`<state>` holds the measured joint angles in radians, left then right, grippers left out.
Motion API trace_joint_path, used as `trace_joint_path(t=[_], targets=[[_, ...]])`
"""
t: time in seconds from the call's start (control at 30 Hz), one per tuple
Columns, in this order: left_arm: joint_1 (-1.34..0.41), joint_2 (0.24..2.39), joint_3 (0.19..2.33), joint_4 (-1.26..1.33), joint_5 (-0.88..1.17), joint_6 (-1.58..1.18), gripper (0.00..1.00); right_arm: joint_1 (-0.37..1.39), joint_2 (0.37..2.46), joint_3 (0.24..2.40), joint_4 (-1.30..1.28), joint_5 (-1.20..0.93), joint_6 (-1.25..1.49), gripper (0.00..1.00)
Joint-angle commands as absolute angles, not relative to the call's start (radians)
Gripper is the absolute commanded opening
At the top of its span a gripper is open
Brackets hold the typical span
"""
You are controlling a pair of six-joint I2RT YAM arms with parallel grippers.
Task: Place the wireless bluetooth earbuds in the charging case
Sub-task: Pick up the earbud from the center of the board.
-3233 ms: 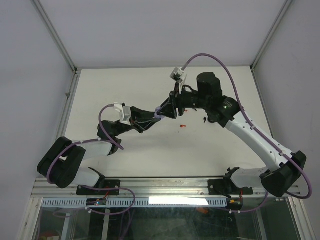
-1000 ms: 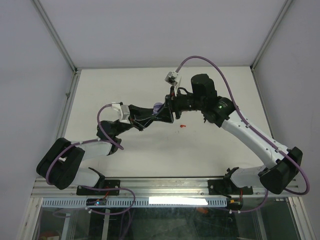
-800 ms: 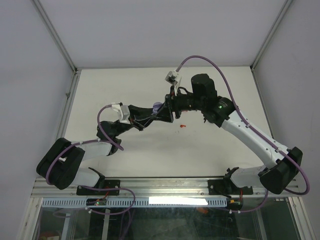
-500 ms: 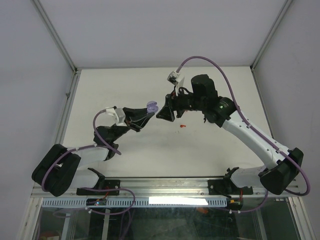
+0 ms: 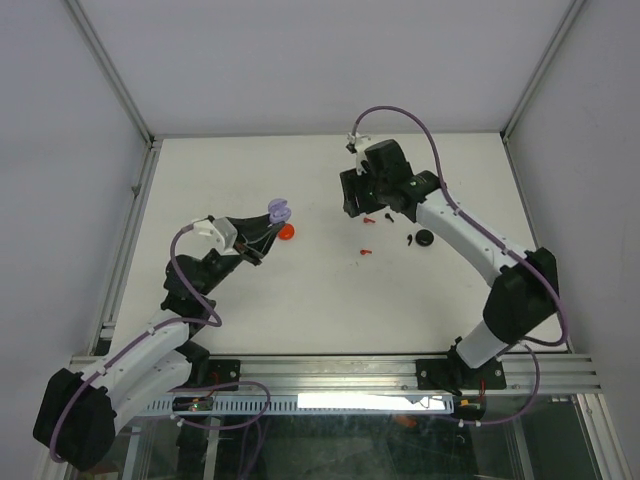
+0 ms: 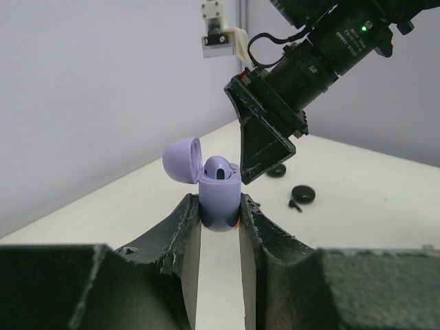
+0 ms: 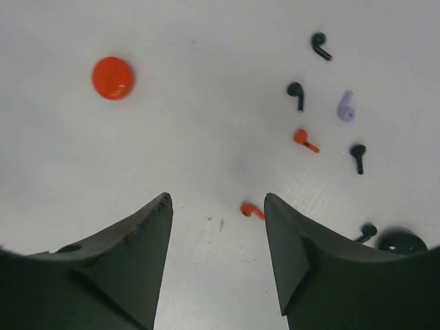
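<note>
My left gripper is shut on the lilac charging case and holds it upright above the table, also seen from above. Its lid is open, and a lilac bud sits in one slot. My right gripper is open and empty, pointing down at the table. Loose earbuds lie below it: a red one by the right finger, another red, a lilac one and several black ones.
A red round disc lies on the table left of the earbuds, just beside the left gripper. A black round disc lies at the right of the cluster. White walls close in the table.
The grippers had met at the case mid-table. The left arm has drawn back left with the case. The right gripper has let go, moved away and turned down over the earbuds.
</note>
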<state>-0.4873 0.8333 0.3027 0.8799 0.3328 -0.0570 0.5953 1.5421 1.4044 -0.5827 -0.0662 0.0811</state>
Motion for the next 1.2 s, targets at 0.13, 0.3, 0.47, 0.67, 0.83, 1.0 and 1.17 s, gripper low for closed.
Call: trace_joint_path(t=[0.13, 0.3, 0.47, 0.67, 0.83, 1.0, 1.17], targets=[[-0.456, 0.798, 0.382, 0.571, 0.325, 0.12, 0.0, 0.51, 1.754, 1.507, -0.562, 0.166, 0.084, 0.56], [-0.448, 0.792, 0.388, 0.532, 0.337, 0.153, 0.0, 0.45, 1.899, 1.57, -0.515, 0.172, 0.09, 0.51], [-0.442, 0.791, 0.393, 0.493, 0.336, 0.194, 0.0, 0.39, 2.023, 1.645, -0.476, 0.121, 0.099, 0.44], [-0.427, 0.806, 0.404, 0.468, 0.346, 0.217, 0.0, 0.362, 2.135, 1.73, -0.462, 0.085, 0.093, 0.38], [-0.419, 0.792, 0.406, 0.453, 0.33, 0.235, 0.0, 0.355, 2.186, 1.761, -0.468, 0.042, 0.094, 0.34], [-0.419, 0.791, 0.406, 0.445, 0.331, 0.242, 0.0, 0.356, 2.204, 1.765, -0.492, -0.007, 0.095, 0.32], [-0.419, 0.791, 0.407, 0.443, 0.347, 0.243, 0.0, 0.356, 2.205, 1.754, -0.531, -0.034, 0.082, 0.31]])
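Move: The lilac earbud lies on the board about 14 cm ahead of the empty right hand, 7 cm to its right and roughly 20 cm below. To the left of the earbud by about 5 cm are the far black earbud, 3 cm farther out, and the near black earbud, 1 cm nearer; the red earbud is 4 cm nearer and 1 cm left of it. From the left hand, the lilac earbud is about 22 cm ahead, 26 cm right and 27 cm below. The right hand swoops down some 18 cm and forward about 14 cm, bearing right too, to the lilac earbud, easing slightly back and left at the end while the wrist turns clockwise, tips farther down, and the fingers narrow to about half their opening without shutting. The left hand keeps its grip on the open case and sinks about 7 cm, drifting a little forward and left as its left side rolls up some 20 degrees. ##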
